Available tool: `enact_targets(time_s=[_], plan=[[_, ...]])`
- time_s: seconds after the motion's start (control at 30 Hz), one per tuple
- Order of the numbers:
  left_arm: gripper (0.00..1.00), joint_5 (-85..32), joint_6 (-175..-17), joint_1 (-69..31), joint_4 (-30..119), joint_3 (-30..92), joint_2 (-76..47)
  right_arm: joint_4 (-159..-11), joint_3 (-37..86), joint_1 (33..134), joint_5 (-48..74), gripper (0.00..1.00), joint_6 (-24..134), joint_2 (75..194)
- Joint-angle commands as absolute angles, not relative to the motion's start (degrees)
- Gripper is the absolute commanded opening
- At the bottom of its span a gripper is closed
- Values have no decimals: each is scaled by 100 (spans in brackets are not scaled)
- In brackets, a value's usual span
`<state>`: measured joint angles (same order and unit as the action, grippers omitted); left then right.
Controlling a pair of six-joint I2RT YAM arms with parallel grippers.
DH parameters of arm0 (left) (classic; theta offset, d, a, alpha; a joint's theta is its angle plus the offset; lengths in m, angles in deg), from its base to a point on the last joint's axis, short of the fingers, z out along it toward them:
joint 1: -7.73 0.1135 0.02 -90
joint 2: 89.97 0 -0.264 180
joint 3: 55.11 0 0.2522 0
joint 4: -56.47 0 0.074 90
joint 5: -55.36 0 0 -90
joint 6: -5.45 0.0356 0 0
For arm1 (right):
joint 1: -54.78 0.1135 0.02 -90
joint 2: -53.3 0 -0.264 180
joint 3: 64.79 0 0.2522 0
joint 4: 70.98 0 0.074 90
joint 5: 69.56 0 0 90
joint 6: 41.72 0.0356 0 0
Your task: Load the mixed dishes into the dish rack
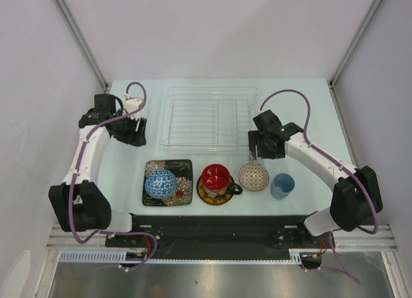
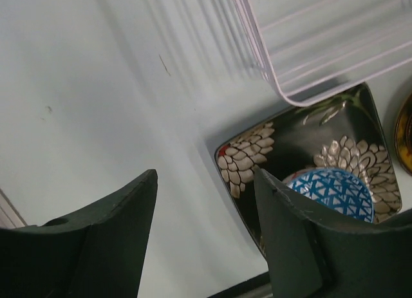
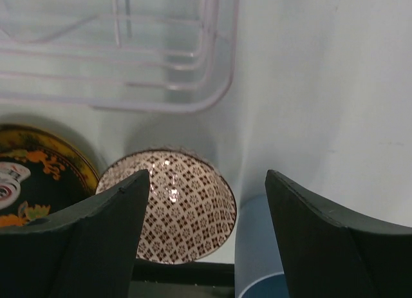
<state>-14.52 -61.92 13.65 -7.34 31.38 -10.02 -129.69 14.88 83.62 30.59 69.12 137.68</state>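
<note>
The clear dish rack (image 1: 206, 145) lies at the table's back centre. In front of it stand a black floral plate (image 1: 183, 169) carrying a blue patterned bowl (image 1: 161, 183), a red-inside cup (image 1: 215, 177) on a yellow-brown saucer (image 1: 207, 198), a beige patterned bowl (image 1: 253, 177) and a light blue cup (image 1: 282, 185). My left gripper (image 1: 135, 140) hangs open left of the rack, above bare table (image 2: 206, 201), with the plate (image 2: 290, 143) and blue bowl (image 2: 335, 192) to its right. My right gripper (image 1: 256, 155) is open over the beige bowl (image 3: 187, 208), holding nothing (image 3: 207, 176).
The rack's corner (image 2: 283, 92) shows at the top of the left wrist view, and its front rim (image 3: 161, 106) in the right wrist view. The saucer (image 3: 38, 169) and light blue cup (image 3: 257, 246) flank the beige bowl. Grey walls enclose the table.
</note>
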Motion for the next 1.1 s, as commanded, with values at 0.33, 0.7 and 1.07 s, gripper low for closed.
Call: enact_targets(time_s=[0.33, 0.7, 1.07], plan=[[65, -1345, -5722, 914, -898, 1956, -1543, -12368, 14, 8492, 2985, 73, 7175, 13091], [64, -1582, -5695, 826, -898, 1921, -1631, -11656, -287, 8475, 2800, 49, 7298, 13416], [64, -1697, -5625, 826, -783, 1894, -1596, -11620, -286, 8273, 2659, 3, 7263, 13373]])
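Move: The patterned plate lies about 5 cm back, 3 cm left and 7 cm below my right hand. From that hand, the red mug is some 19 cm left and 7 cm back, the blue cup about 9 cm right and 9 cm back, and the dish rack's middle 17 cm ahead and 20 cm left. For my left hand, the blue bowl is roughly 16 cm back, 5 cm right and 11 cm below, on the black plate. I bring my open right hand back and down, about 5 cm back and 6 cm down, to the patterned plate's right edge, then ease slightly forward and left as the fingers close and pinch that rim. Meanwhile my open left hand moves some 6 cm back and 5 cm down towards the blue bowl, drifting right, its fingers tipping about 10 degrees nearer straight down, then waits above. ##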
